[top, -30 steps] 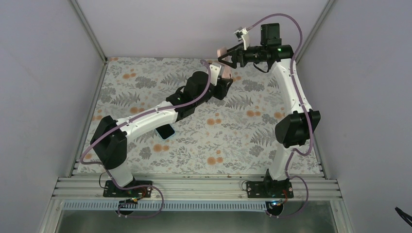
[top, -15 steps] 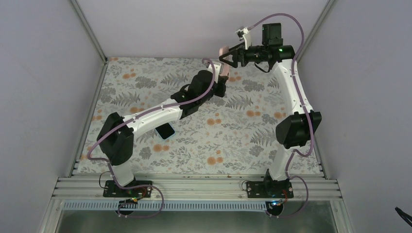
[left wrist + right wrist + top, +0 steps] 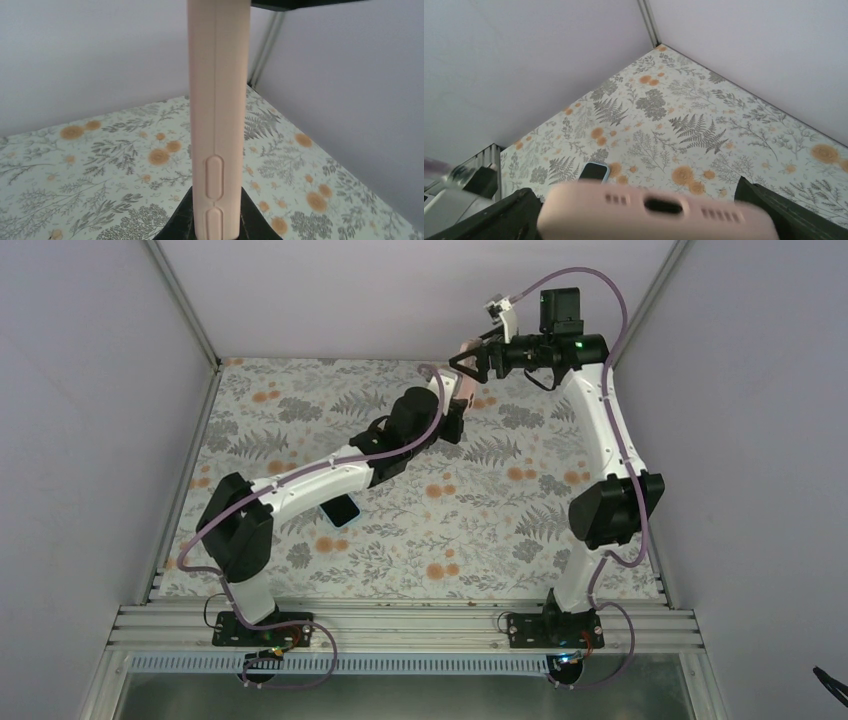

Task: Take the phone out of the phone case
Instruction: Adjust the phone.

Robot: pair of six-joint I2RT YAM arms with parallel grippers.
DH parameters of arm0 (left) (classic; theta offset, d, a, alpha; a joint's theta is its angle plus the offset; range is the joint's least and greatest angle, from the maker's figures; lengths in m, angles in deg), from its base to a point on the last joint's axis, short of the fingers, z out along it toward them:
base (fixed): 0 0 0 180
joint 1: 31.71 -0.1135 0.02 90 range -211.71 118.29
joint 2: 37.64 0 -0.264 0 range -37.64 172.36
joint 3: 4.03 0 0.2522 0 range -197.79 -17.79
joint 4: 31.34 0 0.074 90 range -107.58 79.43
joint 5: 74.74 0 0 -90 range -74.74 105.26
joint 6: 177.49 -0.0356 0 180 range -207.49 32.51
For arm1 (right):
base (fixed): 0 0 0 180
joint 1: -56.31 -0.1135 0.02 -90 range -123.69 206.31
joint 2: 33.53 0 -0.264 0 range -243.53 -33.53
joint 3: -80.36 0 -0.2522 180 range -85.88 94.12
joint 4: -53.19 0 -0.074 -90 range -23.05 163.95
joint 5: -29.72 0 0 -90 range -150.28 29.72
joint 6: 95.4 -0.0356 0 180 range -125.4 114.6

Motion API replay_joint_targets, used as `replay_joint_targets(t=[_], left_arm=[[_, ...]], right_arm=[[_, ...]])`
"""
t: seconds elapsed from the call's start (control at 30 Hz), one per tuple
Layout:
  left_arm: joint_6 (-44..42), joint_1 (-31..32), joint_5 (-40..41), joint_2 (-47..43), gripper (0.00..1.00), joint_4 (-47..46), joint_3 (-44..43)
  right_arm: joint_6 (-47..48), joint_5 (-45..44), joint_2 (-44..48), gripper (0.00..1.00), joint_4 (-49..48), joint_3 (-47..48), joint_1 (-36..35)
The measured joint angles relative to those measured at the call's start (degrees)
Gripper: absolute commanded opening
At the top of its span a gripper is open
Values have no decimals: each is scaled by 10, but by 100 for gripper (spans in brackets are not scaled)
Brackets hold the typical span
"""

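A pink phone case [image 3: 462,390] stands upright in the air at the back of the table, and my left gripper [image 3: 457,408] is shut on its lower end. In the left wrist view the phone case [image 3: 218,100] rises from between the dark fingers [image 3: 255,222], side buttons facing the camera. My right gripper [image 3: 468,358] is open around the case's upper end. Its fingers [image 3: 499,215] stand wide on either side of the phone case [image 3: 654,207]. The phone [image 3: 341,510], dark with a light blue rim, lies flat on the table beneath my left arm. The right wrist view also catches the phone [image 3: 594,171].
A floral mat [image 3: 480,520] covers the table. Pale walls with metal corner posts [image 3: 185,305] enclose it on three sides, and an aluminium rail [image 3: 400,625] runs along the near edge by the arm bases.
My left gripper has closed on the case's lower end. The right gripper's jaws have spread wider and let go of the case's upper end.
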Motion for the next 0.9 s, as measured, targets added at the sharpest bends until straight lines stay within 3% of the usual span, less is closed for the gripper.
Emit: replay_joint_targets(t=[0.2, 0.4, 0.57, 0.67, 0.8, 0.9], left_arm=[[-88, 14, -19, -17, 2, 1, 13], [-292, 28, 47, -81, 2, -56, 90], [-526, 18, 149, -125, 2, -232, 235], [-695, 3, 203, -111, 2, -404, 333], [-913, -10, 206, -23, 2, -649, 394], [-1009, -15, 183, 11, 2, -711, 407]], right_arm=[[29, -2, 24, 100, 22, -15, 1], [66, 8, 75, 100, 75, -27, 21], [103, 47, 78, 100, 151, 22, 57], [128, 65, 76, 100, 183, 37, 90], [167, 67, 79, 99, 209, -14, 79], [192, 53, 79, 97, 223, -55, 51]])
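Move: The left gripper already pinches the pink-cased phone by its long edge near the lower end. The phone stands upright, with its middle about 3 cm ahead, 2 cm right and 5 cm above that hand. From the right gripper, whose open fingers straddle the upper end, the middle is some 5 cm below, 1 cm back and 1 cm left. The blue phone lies on the table, roughly 10 cm back, 27 cm left and 28 cm below the left hand. Keep the left gripper shut on the case edge and draw the cased phone out from between the right fingers: ease back about 3 cm with a small rise, then swing some 12 cm left and down, rolling the wrist about 95 degrees clockwise as seen from behind the hand. With its fingers wide open, back the right gripper away some 8 cm, also drifting right; let it rise, then sink again. ##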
